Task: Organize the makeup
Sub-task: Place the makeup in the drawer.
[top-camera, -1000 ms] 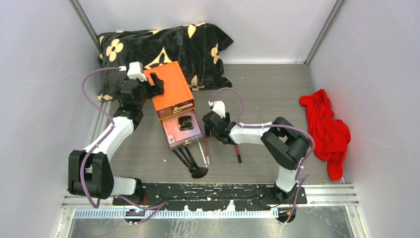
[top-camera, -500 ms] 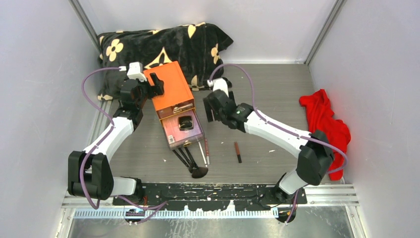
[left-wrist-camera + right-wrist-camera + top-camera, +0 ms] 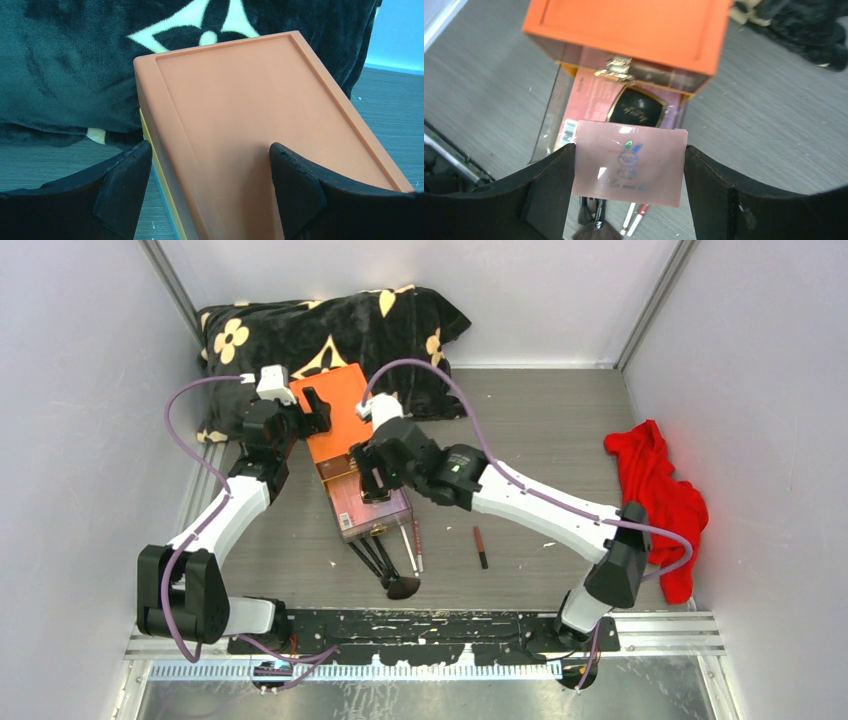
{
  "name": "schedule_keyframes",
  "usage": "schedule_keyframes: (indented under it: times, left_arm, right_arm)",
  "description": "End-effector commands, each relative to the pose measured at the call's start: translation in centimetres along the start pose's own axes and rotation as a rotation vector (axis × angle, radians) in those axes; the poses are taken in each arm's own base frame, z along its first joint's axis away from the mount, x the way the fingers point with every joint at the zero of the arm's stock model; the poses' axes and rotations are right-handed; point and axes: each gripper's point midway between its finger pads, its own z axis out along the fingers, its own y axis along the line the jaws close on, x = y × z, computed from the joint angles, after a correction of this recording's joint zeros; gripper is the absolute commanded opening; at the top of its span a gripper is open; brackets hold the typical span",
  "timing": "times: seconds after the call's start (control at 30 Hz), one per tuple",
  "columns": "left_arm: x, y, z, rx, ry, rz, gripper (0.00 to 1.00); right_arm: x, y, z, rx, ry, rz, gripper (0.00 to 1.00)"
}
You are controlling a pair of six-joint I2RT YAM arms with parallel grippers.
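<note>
My right gripper (image 3: 629,149) is shut on the flat shiny pink palette (image 3: 629,172), pinched by its two short edges. It hangs over the pulled-out clear drawer (image 3: 385,515) of the orange box (image 3: 345,425). A pink packet with a black compact (image 3: 636,107) lies in that drawer. Black-handled brushes (image 3: 380,560), one with a fluffy brown head (image 3: 403,587), and two slim pencils (image 3: 415,545) lie just in front of the drawer. A dark pencil (image 3: 480,547) lies to their right. My left gripper (image 3: 210,150) is open astride the box's back left edge, one finger above the lid.
A black blanket with cream flowers (image 3: 330,330) is bunched behind the box against the back wall. A red cloth (image 3: 660,500) lies at the right wall. Grey walls enclose the table on three sides.
My right arm has stretched out and swung left, from the table beside the dark pencil to above the open drawer. The left arm has not moved.
</note>
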Motion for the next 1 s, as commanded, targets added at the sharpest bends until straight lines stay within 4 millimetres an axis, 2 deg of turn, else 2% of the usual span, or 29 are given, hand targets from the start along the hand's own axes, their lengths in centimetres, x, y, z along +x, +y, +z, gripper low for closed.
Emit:
schedule_keyframes:
  times: [0.0,0.23,0.37,0.6,0.67,0.77,0.8,0.9,0.97]
  left_arm:
    - [8.6,2.3,-2.1,-0.063,0.301,0.076,0.85]
    - [8.9,2.2,-2.1,-0.057,0.303,0.073,0.85]
    - [8.9,2.2,-2.1,-0.056,0.301,0.073,0.85]
    - [8.6,2.2,-2.1,-0.057,0.294,0.074,0.85]
    - [8.7,2.2,-2.0,-0.058,0.296,0.076,0.85]
    - [8.8,2.2,-2.0,-0.058,0.299,0.076,0.85]
    - [8.9,2.2,-2.0,-0.056,0.302,0.077,0.85]
    - [8.8,2.2,-2.0,-0.056,0.3,0.076,0.85]
    - [8.7,2.2,-2.0,-0.057,0.298,0.077,0.85]
  right_arm:
    - [0.0,3.0,0.1,-0.054,0.001,0.003,0.01]
    - [3.1,4.5,1.5,-0.091,0.048,0.035,0.04]
    - [5.1,4.6,3.1,-0.075,0.084,0.028,0.14]
    - [7.6,5.3,6.1,-0.06,0.137,-0.007,0.17]
    - [7.9,5.4,6.3,-0.06,0.143,-0.009,0.29]
    - [7.6,5.3,6.0,-0.047,0.131,-0.013,0.4]
    - [7.4,5.1,5.8,-0.038,0.122,-0.012,0.46]
    - [6.7,4.6,5.1,-0.028,0.093,-0.012,0.77]
    - [6.5,4.3,4.7,-0.03,0.077,-0.015,0.87]
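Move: My right hand holds the pink compact high over the open drawer; the free front part of the drawer lies about 4 cm to my left, roughly 1 cm ahead and some 17 cm below. The black powder compact in the drawer is about 6 cm ahead and 1 cm left, equally far down; the orange cabinet's middle is some 15 cm ahead and 5 cm left. From my left hand, that front part is about 15 cm back, 11 cm right and 13 cm lower. I lower the pink compact about 12 cm with my right hand towards the front part of the drawer, first easing some 4 cm left and slightly back, then going mostly straight down while the wrist tips about 10 degrees further downward. The fingers keep the compact between them, only starting to slacken at the very end. ##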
